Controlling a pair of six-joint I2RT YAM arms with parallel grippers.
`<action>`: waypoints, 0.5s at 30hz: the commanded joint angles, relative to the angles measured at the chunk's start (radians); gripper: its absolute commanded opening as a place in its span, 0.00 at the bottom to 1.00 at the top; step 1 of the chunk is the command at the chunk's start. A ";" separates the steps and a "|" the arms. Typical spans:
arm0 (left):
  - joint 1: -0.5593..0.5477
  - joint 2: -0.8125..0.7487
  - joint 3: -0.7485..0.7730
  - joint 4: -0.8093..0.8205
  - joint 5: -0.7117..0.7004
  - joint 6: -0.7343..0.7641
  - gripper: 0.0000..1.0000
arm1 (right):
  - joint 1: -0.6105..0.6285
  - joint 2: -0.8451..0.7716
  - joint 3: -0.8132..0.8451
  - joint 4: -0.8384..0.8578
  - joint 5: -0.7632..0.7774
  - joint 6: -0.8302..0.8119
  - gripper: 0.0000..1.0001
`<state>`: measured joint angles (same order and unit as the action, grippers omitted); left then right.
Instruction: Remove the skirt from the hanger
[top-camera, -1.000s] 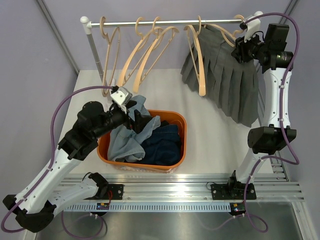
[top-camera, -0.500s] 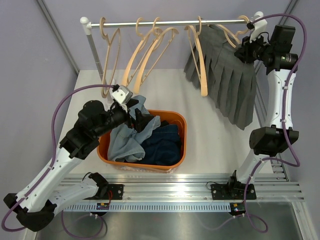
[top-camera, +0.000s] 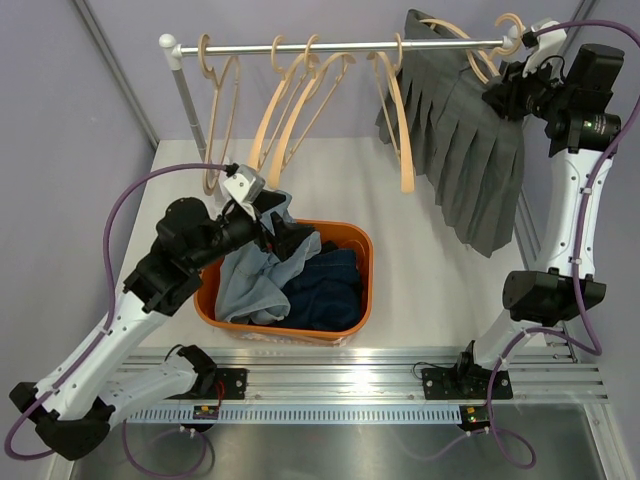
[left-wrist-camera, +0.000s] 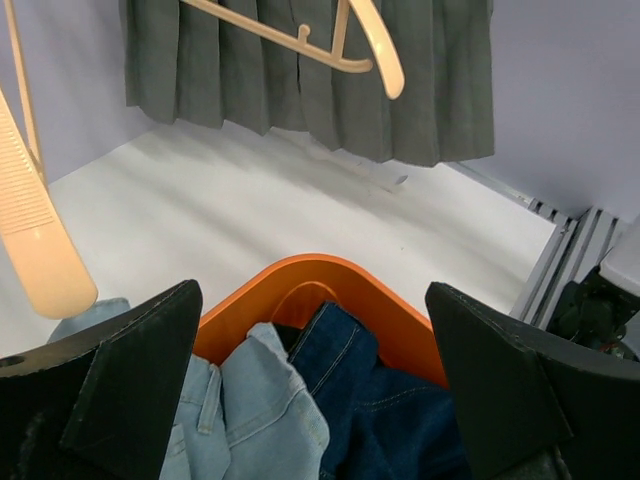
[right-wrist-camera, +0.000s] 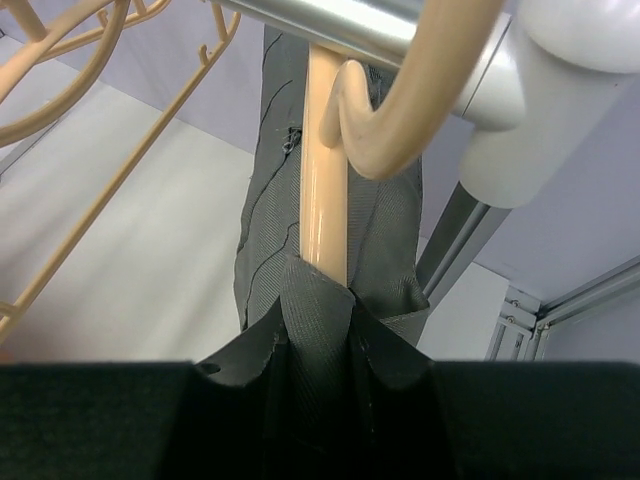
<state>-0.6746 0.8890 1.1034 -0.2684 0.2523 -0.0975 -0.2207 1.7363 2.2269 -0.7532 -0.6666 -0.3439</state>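
The grey pleated skirt (top-camera: 465, 130) hangs from a tan wooden hanger (top-camera: 470, 42) at the right end of the rail, its left corner raised above the bar. My right gripper (top-camera: 505, 95) is shut on the skirt's waistband. In the right wrist view the fabric (right-wrist-camera: 270, 230) bunches between the gripper (right-wrist-camera: 315, 370) jaws, just under the hanger arm (right-wrist-camera: 325, 170), whose hook sits by the rail's end. My left gripper (top-camera: 275, 225) stands open over the basket, far from the skirt (left-wrist-camera: 300, 90), with nothing between the jaws of that gripper (left-wrist-camera: 315, 400).
An orange basket (top-camera: 345, 232) of denim clothes sits at the table's middle; its rim (left-wrist-camera: 330, 268) lies below my left gripper. Several bare wooden hangers (top-camera: 290, 110) hang on the metal rail (top-camera: 330, 45). White rail posts stand at both ends.
My right gripper closed on the skirt's waistband and rose up and to the right. The skirt and hanger lifted and tilted with it. The left arm barely moved.
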 joint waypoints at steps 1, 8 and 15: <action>0.003 0.011 0.024 0.121 0.047 -0.068 0.99 | 0.003 -0.047 0.065 0.034 -0.042 -0.020 0.00; 0.001 0.074 0.050 0.233 0.073 -0.209 0.99 | -0.008 -0.150 -0.088 -0.093 -0.041 -0.151 0.00; -0.025 0.178 0.137 0.242 0.082 -0.239 0.99 | -0.029 -0.337 -0.294 -0.192 -0.018 -0.295 0.00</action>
<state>-0.6804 1.0405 1.1633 -0.1059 0.3065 -0.3058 -0.2371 1.5108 1.9705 -0.9440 -0.6724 -0.5404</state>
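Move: Out at the rail's right end, the right hand already pinches the skirt's waistband over the hanger's near end. The skirt's middle hangs about 9 cm ahead, 8 cm left and 12 cm below it; the rail end is roughly 8 cm straight ahead, 5 cm above, and the nearest empty hanger some 18 cm left, 3 cm back and slightly lower. From the open left hand, the skirt lies about 33 cm ahead, 28 cm right, 5 cm lower; the basket is right underneath, 30 cm down. Drawing the hanger and skirt away from the rail, the right hand goes back about 7 cm while sinking some 4 cm, slow at first and then quickening, tipping some 10 degrees downward and to its left, grip kept. The left hand, fingers still wide open, swings about 4 cm right towards the skirt, with a little forward and up, rolling some 10 degrees. ##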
